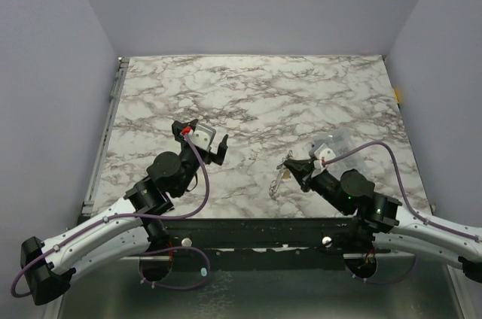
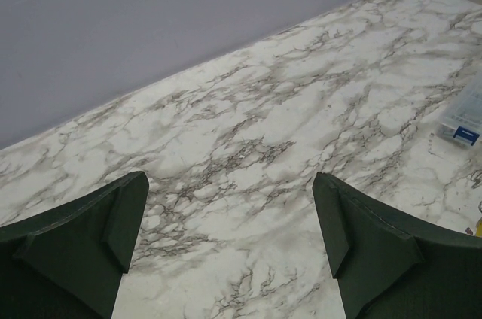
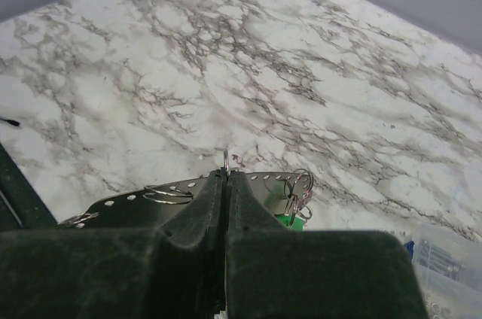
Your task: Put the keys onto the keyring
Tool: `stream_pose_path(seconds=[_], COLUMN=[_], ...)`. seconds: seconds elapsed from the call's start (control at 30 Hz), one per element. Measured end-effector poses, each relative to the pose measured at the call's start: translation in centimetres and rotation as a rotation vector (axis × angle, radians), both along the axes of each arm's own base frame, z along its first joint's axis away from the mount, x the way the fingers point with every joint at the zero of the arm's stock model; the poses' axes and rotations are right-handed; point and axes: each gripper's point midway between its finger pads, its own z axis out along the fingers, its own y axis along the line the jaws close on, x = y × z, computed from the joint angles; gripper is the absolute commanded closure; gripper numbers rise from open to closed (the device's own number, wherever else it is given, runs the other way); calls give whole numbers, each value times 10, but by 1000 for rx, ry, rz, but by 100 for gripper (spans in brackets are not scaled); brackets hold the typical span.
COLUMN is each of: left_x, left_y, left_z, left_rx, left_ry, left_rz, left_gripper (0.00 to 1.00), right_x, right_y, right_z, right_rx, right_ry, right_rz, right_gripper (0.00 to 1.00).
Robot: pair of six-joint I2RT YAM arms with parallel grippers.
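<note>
My right gripper (image 3: 226, 172) is shut on the keyring (image 3: 128, 202), a grey perforated metal hoop that curves across below its fingertips. A thin metal edge pokes up between the tips. A green key (image 3: 300, 218) hangs from small split rings on the hoop's right side; the other keys' colours do not show. From above, the right gripper (image 1: 293, 170) holds the keyring (image 1: 285, 162) well above the table, with the keys (image 1: 276, 184) dangling toward the left. My left gripper (image 1: 205, 142) hovers apart on the left, and the left gripper (image 2: 230, 180) stands open over bare marble.
A clear plastic box (image 1: 332, 143) lies just behind the right gripper, also seen as the clear plastic box (image 3: 449, 262) and the clear plastic box (image 2: 464, 117). The marble table (image 1: 256, 93) ends at grey walls at the back and sides.
</note>
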Motion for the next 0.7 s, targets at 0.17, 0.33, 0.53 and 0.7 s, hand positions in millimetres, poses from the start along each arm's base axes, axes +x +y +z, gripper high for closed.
stream_pose_path(seconds=[0.17, 0.33, 0.53, 0.7], left_x=[2, 4, 2, 1], left_y=[4, 7, 11, 13], left_z=[-1, -2, -1, 0], left_rx=[1, 1, -4, -1], left_ry=[5, 5, -4, -9], left_rz=[27, 44, 49, 53], left_gripper=[1, 1, 1, 1], right_x=[18, 34, 49, 77], right_y=[15, 38, 57, 79], right_z=[-26, -37, -36, -20], right_rx=[-48, -114, -130, -130], right_ry=[-60, -94, -129, -139], right_rz=[-40, -55, -66, -84], right_gripper=[99, 99, 99, 99])
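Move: My closed right fingers still pinch the edge of the perforated gray keyring plate. The clear table towards the middle lies about 14 cm ahead, 14 cm left and 17 cm below them. The clear plastic box is roughly 19 cm to their right and 11 cm ahead, down on the table. My open left gripper stands some 23 cm left, 7 cm ahead and 4 cm higher; from it, that clear table is about 7 cm ahead, 9 cm right and 21 cm below. Keeping my pinch on the plate's edge, I carry the keyring out and across with my right hand, forward and left about 8 cm each way, towards the middle of the table and nearer my open left gripper. I dip nearly 4 cm at first, then lift again by about half of that as I speed up outward, while the fingertips tip up some 10 degrees. ##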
